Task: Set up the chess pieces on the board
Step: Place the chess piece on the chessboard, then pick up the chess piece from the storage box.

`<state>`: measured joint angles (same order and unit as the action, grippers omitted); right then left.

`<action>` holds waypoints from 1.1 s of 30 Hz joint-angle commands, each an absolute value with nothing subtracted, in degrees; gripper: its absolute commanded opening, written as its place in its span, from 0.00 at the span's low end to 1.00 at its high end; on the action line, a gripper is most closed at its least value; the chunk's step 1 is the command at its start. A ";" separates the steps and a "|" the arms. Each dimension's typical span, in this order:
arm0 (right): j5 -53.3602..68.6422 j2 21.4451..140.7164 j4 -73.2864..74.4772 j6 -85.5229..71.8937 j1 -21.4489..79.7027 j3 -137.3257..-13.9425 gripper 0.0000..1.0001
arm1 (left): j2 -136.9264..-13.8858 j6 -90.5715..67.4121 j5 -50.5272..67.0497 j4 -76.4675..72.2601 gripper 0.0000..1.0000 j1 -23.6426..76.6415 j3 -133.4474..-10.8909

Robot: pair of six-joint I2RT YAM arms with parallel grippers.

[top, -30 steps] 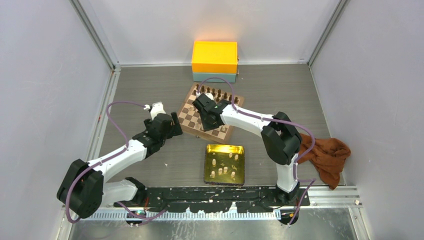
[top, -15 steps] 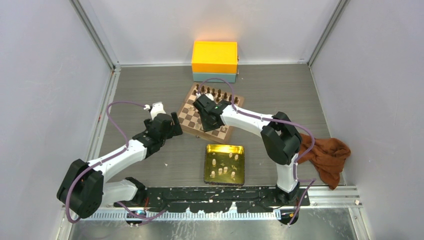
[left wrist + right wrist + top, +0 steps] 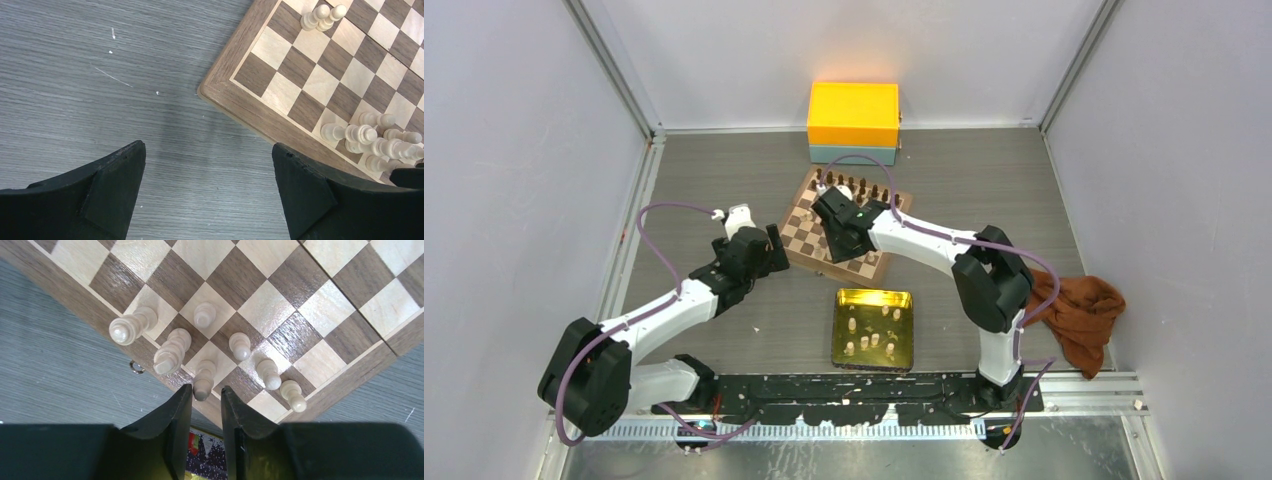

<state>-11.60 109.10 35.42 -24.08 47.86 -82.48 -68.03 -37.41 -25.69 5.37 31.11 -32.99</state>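
Observation:
The board lies at mid-table, angled. My right gripper hovers over its near edge, open. A cream chess piece stands on a square just at the fingertips, with a gap on its right side. Several more cream chess pieces stand in the two rows nearest that edge. My left gripper is wide open over bare table beside the board's corner, holding nothing. In the left wrist view, other cream pieces cluster on the board.
A gold tin tray with several cream pieces sits in front of the board. Dark pieces line the board's far edge. An orange box stands behind, and a brown cloth lies at the right.
My right gripper's jaws have spread apart around the cream piece, leaving it standing on the board. The hand has barely moved. The left arm has not moved.

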 commanded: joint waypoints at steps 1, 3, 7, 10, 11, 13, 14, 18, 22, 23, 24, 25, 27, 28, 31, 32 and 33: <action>-11.78 103.78 34.36 -23.19 47.72 -82.64 0.34 | -68.03 -38.23 -26.65 3.36 0.98 31.32 -35.08; -11.77 103.04 34.45 -23.20 47.82 -82.41 0.34 | -67.95 -38.31 -26.68 3.43 0.98 31.34 -35.08; -12.04 101.47 34.92 -23.11 48.25 -82.02 0.34 | -67.94 -38.32 -26.69 3.73 0.98 31.35 -35.31; -12.48 99.89 35.39 -23.02 48.78 -81.52 0.34 | -67.87 -38.32 -26.88 4.31 0.98 31.37 -35.51; -12.56 99.27 35.60 -23.10 49.04 -81.25 0.34 | -67.78 -38.32 -26.88 4.35 0.98 31.38 -35.51; -13.02 97.89 35.92 -23.14 49.50 -80.49 0.34 | -67.53 -38.32 -27.11 4.46 0.98 31.36 -35.54; -13.43 97.10 36.13 -23.27 49.90 -80.10 0.34 | -67.45 -38.32 -27.14 4.61 0.98 31.37 -35.53; -14.70 92.46 36.77 -24.35 51.14 -77.43 0.34 | -67.54 -38.32 -27.33 4.88 0.98 31.38 -35.68; -16.12 87.12 37.41 -25.92 52.98 -73.61 0.34 | -67.82 -38.32 -27.31 4.90 0.98 31.37 -35.67; -16.40 85.85 37.54 -26.30 53.84 -72.56 0.34 | -67.97 -38.25 -27.30 4.86 0.98 31.38 -35.73; -16.67 84.48 37.79 -26.72 54.51 -71.58 0.34 | -68.21 -38.24 -27.25 4.91 0.98 31.38 -35.84; -16.94 83.45 38.06 -27.03 55.22 -70.76 0.34 | -68.40 -38.17 -27.20 4.93 0.98 31.38 -35.82; -17.51 81.25 38.91 -27.77 56.50 -68.99 0.34 | -68.84 -38.14 -27.11 5.00 0.97 31.38 -35.91; -17.53 80.23 39.03 -28.08 57.11 -68.01 0.34 | -69.08 -38.14 -27.05 4.97 0.97 31.38 -35.80; -16.54 77.26 38.87 -28.98 58.62 -64.56 0.35 | -70.03 -38.17 -27.08 4.93 0.97 31.38 -35.87; -16.31 76.42 38.85 -29.22 59.24 -63.68 0.34 | -70.33 -38.15 -27.15 5.00 0.97 31.37 -35.89; -16.18 75.47 38.77 -29.45 60.08 -62.97 0.35 | -70.66 -38.14 -27.23 5.00 0.97 31.38 -35.94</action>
<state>-15.77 79.37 38.94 -27.40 58.15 -65.41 -69.82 -37.52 -25.91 5.93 31.11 -33.63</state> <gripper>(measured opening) 0.345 0.975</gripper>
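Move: The gold tray I head for has its middle about 13 cm back and 6 cm to the right of my right hand, some 8 cm lower. In it, a lone piece stands roughly 13 cm back and 2 cm right of my hand, and a pair about 11 cm back and 9 cm right. The piece just placed is straight below my fingertips, its middle about 3 cm down. From my left hand the tray lies about 13 cm back and 24 cm right. I lift my right hand almost straight up about 4 cm, clear of the piece left on the near row. Then, still rising, I sweep back and somewhat right, faster and faster, to the gold tray: about 10 cm back and 8 cm up in all. My fingers stay slightly open and empty, and the wrist tilts them some 10 degrees more forward. ##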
